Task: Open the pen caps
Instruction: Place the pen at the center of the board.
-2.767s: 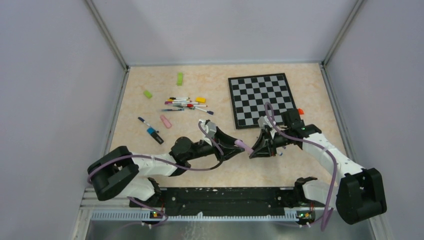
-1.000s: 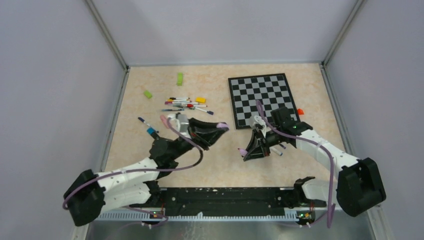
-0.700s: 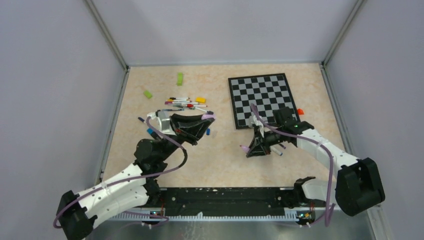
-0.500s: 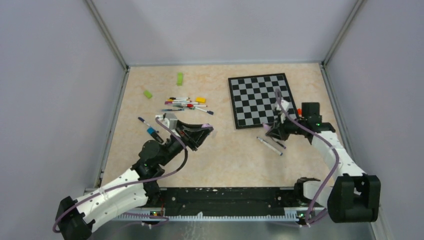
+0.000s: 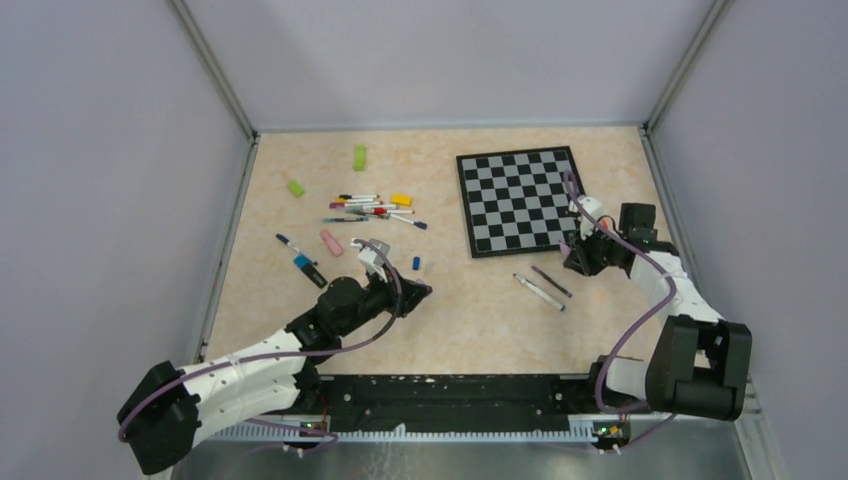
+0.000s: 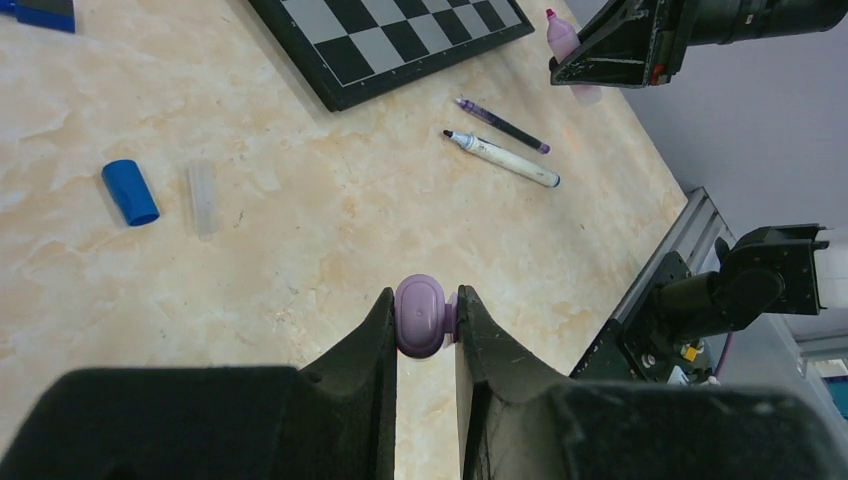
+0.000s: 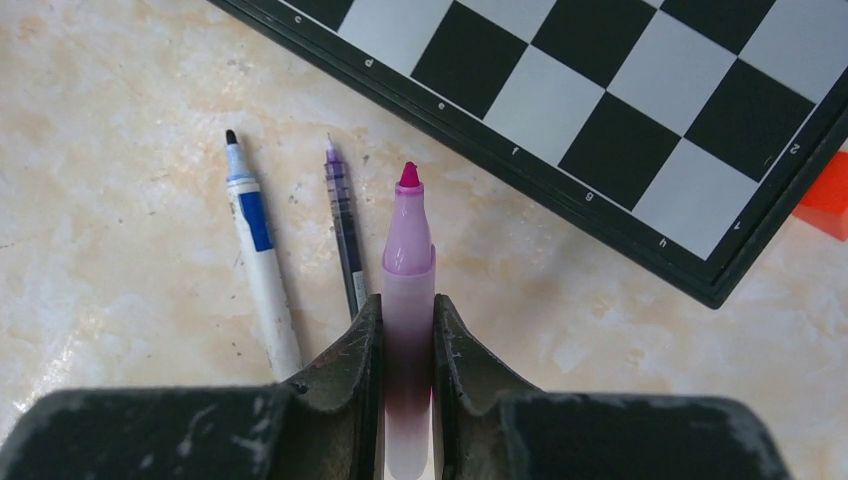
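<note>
My left gripper (image 6: pixel 425 305) is shut on a lilac pen cap (image 6: pixel 420 316), held well above the table. In the top view it (image 5: pixel 416 290) hovers left of centre. My right gripper (image 7: pixel 407 312) is shut on an uncapped pink pen (image 7: pixel 408 250), tip pointing away from the wrist near the chessboard's corner. From above, this gripper (image 5: pixel 574 262) sits right of the board. Two uncapped pens lie beside it: a white and blue one (image 7: pixel 258 270) and a thin purple one (image 7: pixel 343 225). A loose blue cap (image 6: pixel 130 192) and a clear cap (image 6: pixel 201 185) lie on the table.
The chessboard (image 5: pixel 520 200) lies at the back right, with an orange block (image 7: pixel 828 200) past its corner. A pile of pens (image 5: pixel 372 209) sits at the back left with a yellow block (image 5: pixel 401 199), two green blocks (image 5: pixel 359 157), a pink block (image 5: pixel 331 243) and a dark marker (image 5: pixel 308 270).
The two grippers have drawn apart. My left arm swung left, then came down with the cap. My right arm carried the pink pen rightward, past the board's near right corner.
</note>
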### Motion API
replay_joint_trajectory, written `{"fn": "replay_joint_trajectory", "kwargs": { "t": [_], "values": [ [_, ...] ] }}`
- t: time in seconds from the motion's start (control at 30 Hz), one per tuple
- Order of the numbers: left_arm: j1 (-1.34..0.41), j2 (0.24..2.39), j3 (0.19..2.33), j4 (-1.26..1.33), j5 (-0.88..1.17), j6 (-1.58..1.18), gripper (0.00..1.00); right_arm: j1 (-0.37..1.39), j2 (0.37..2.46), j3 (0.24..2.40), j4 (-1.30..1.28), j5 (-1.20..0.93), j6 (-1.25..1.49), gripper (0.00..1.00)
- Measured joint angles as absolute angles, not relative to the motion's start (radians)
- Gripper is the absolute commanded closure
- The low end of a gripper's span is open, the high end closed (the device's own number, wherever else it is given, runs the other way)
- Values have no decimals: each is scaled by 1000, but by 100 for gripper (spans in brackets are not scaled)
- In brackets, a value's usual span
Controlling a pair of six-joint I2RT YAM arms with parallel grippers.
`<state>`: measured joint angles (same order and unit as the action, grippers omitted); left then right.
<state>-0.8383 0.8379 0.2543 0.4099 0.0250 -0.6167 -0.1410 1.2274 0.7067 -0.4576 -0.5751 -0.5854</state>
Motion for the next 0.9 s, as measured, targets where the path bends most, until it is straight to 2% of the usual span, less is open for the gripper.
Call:
{"fn": "replay_joint_trajectory", "kwargs": {
  "t": [0.4, 0.5, 0.6, 0.67, 0.77, 0.9],
  "values": [
    [-838, 853, 250, 448, 36, -634, 100, -141, 1393, 725, -492, -546, -603, 83],
    [-838, 853, 247, 455, 36, -634, 100, -141, 1455, 751, -504, -546, -601, 70],
    [-838, 854, 247, 455, 40, -634, 99, -140, 1494, 772, -525, -547, -599, 63],
    [-837, 859, 247, 455, 46, -633, 97, -140, 1499, 775, -530, -547, -599, 60],
    [-837, 881, 247, 455, 64, -633, 88, -139, 1499, 775, -542, -556, -599, 58],
    [-836, 916, 250, 453, 91, -629, 86, -139, 1478, 775, -551, -574, -598, 57]
  ]
}}
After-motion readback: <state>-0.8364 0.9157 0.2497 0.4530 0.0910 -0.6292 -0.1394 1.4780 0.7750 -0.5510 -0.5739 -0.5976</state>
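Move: The right hand holds the uncapped pink highlighter over its resting place, roughly 1 cm back, level sideways and some 6 cm below. The purple pen lies about 2 cm left of that spot, the white marker about 5 cm left and 3 cm nearer. The chessboard's middle is roughly 18 cm ahead of the hand and 7 cm left. From the left hand, still holding the pink cap, the spot is some 32 cm right, 6 cm ahead and 13 cm below. The right hand lays the pink highlighter on the table against the side of the purple pen, sinking about 5.5 cm and easing a little back while its fingers tip some 15 degrees further down. Near the bottom the fingers open and let go of the highlighter, and the hand just begins to rise, staying over it. ##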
